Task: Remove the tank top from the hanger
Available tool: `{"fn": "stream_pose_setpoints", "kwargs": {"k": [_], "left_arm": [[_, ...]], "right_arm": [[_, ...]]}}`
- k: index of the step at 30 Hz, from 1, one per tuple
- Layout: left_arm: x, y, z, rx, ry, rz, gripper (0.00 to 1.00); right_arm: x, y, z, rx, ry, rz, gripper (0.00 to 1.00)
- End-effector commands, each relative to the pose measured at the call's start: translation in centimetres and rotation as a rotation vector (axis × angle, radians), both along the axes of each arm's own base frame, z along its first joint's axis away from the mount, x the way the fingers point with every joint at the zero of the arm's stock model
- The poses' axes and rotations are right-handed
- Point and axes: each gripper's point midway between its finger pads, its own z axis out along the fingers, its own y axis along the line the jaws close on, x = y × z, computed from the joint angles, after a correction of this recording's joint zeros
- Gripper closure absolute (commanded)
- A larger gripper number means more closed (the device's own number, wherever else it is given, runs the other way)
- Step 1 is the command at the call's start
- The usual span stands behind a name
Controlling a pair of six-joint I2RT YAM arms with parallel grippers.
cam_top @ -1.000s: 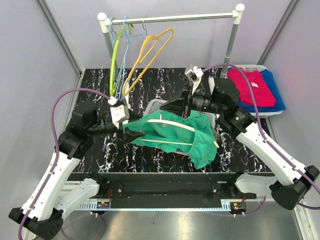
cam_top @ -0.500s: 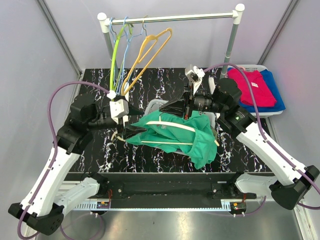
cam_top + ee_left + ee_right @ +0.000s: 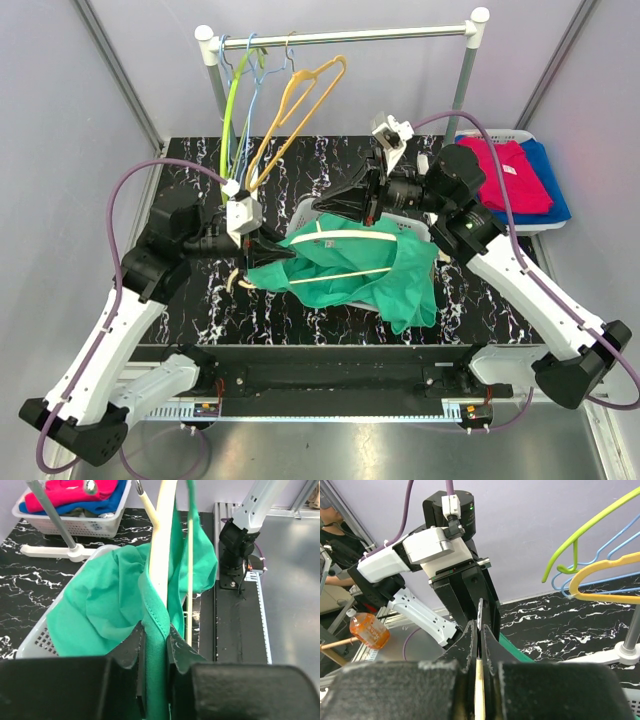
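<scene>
A green tank top (image 3: 360, 270) hangs on a cream hanger (image 3: 350, 236), held above the black marble table. My left gripper (image 3: 262, 248) is shut on the tank top's strap; in the left wrist view the strap (image 3: 156, 645) runs between its jaws, beside the hanger's cream arm (image 3: 162, 555). My right gripper (image 3: 335, 203) is shut on the hanger near its hook; in the right wrist view the cream hanger (image 3: 479, 690) sits between its jaws, facing the left wrist (image 3: 445, 540).
A rail (image 3: 340, 38) at the back carries green, blue and yellow empty hangers (image 3: 290, 110). A white basket (image 3: 312, 210) lies under the tank top. Another basket with red and blue clothes (image 3: 515, 175) stands at the back right.
My right gripper has lifted the hanger's hook end up and left. My left gripper has kept hold of the strap and drifted slightly toward the middle, stretching the tank top.
</scene>
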Motion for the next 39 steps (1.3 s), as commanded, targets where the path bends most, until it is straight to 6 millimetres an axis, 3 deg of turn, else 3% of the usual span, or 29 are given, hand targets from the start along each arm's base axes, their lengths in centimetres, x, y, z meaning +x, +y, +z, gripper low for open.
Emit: {"fn": "stream_pose_setpoints", "kwargs": {"k": [1,4,5,7,9,10,11,12,13,14,16,17,19,20,22,23,25,26,29,32,39], "left_arm": [[0.1,-0.4,2.5,-0.049,-0.064,-0.016,0.97],[0.7,-0.3,2.8,-0.055,-0.076,0.017,1.0],[0.7,-0.1,3.1,-0.057,-0.088,0.032,1.0],[1.5,0.4,3.2,-0.044,-0.129,0.09,1.0],[1.8,1.1,3.3,-0.03,-0.162,0.134,1.0],[2.4,1.5,3.3,-0.014,-0.193,0.172,1.0],[2.5,1.9,3.4,-0.006,-0.213,0.194,1.0],[2.6,2.2,3.1,0.005,-0.219,0.208,1.0],[3.0,2.5,3.0,0.017,-0.235,0.235,1.0],[3.0,2.7,3.0,0.02,-0.244,0.243,1.0],[3.1,2.9,2.7,0.031,-0.248,0.253,1.0],[3.2,2.9,2.6,0.034,-0.249,0.257,1.0],[3.2,2.8,2.5,0.034,-0.252,0.25,1.0],[3.3,2.8,2.5,0.035,-0.254,0.248,1.0],[3.3,2.7,2.7,0.03,-0.257,0.24,1.0],[3.4,2.6,2.8,0.028,-0.256,0.239,1.0],[3.3,2.4,3.2,0.017,-0.258,0.229,1.0],[3.4,2.4,3.8,0.009,-0.266,0.23,1.0],[3.4,2.6,5.9,-0.017,-0.293,0.24,1.0],[3.2,2.9,7.6,-0.038,-0.313,0.248,1.0],[1.8,2.8,7.4,-0.056,-0.277,0.201,1.0]], "right_arm": [[-0.9,0.9,1.7,0.057,-0.052,0.056,1.0],[-0.2,1.1,0.9,0.029,-0.037,0.014,0.97],[0.5,0.9,1.0,0.027,-0.035,-0.038,0.91],[1.1,-0.1,0.2,-0.022,-0.036,-0.122,0.56],[3.4,-1.7,-0.8,-0.071,-0.033,-0.308,0.37],[3.2,-3.4,-0.5,-0.076,-0.033,-0.385,0.36],[4.7,-4.7,-1.6,-0.094,-0.015,-0.506,0.34],[4.9,-5.9,-1.8,-0.093,-0.023,-0.564,0.32],[4.1,-8.1,-0.7,-0.052,-0.038,-0.633,0.3],[4.8,-9.5,-2.3,-0.073,-0.021,-0.722,0.3],[3.3,-12.7,-1.7,-0.024,-0.023,-0.806,0.29],[3.4,-13.7,-3.1,-0.038,-0.005,-0.853,0.28],[1.6,-15.6,-3.4,-0.005,0.032,-0.87,0.28],[1.1,-15.5,-5.0,-0.025,0.059,-0.853,0.28],[-0.2,-16.0,-6.1,0.0,0.123,-0.831,0.28],[-0.3,-15.5,-8.3,-0.03,0.158,-0.809,0.28],[-0.6,-15.2,-9.6,-0.011,0.219,-0.791,0.29],[-0.8,-14.5,-11.6,-0.044,0.247,-0.757,0.3],[-0.7,-14.0,-13.7,-0.046,0.295,-0.745,0.3],[-0.4,-14.1,-14.8,-0.047,0.312,-0.763,0.29],[0.2,-14.7,-15.8,-0.072,0.308,-0.813,0.25]]}}
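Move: The right hand still pinches the white hanger's hook; the tank top's right side lies about 15 cm to its right, 1 cm back and 18 cm lower. The basket is some 8 cm ahead, 7 cm right and 32 cm below, the yellow hanger about 17 cm ahead, 7 cm left and level. The left hand already grips the tank top's left shoulder; that right side is roughly 23 cm to its right, 3 cm back and 4 cm lower. Right hand frees the hook, swings about 14 cm right, sinks 18 to the cloth's right side; left keeps gripping. ##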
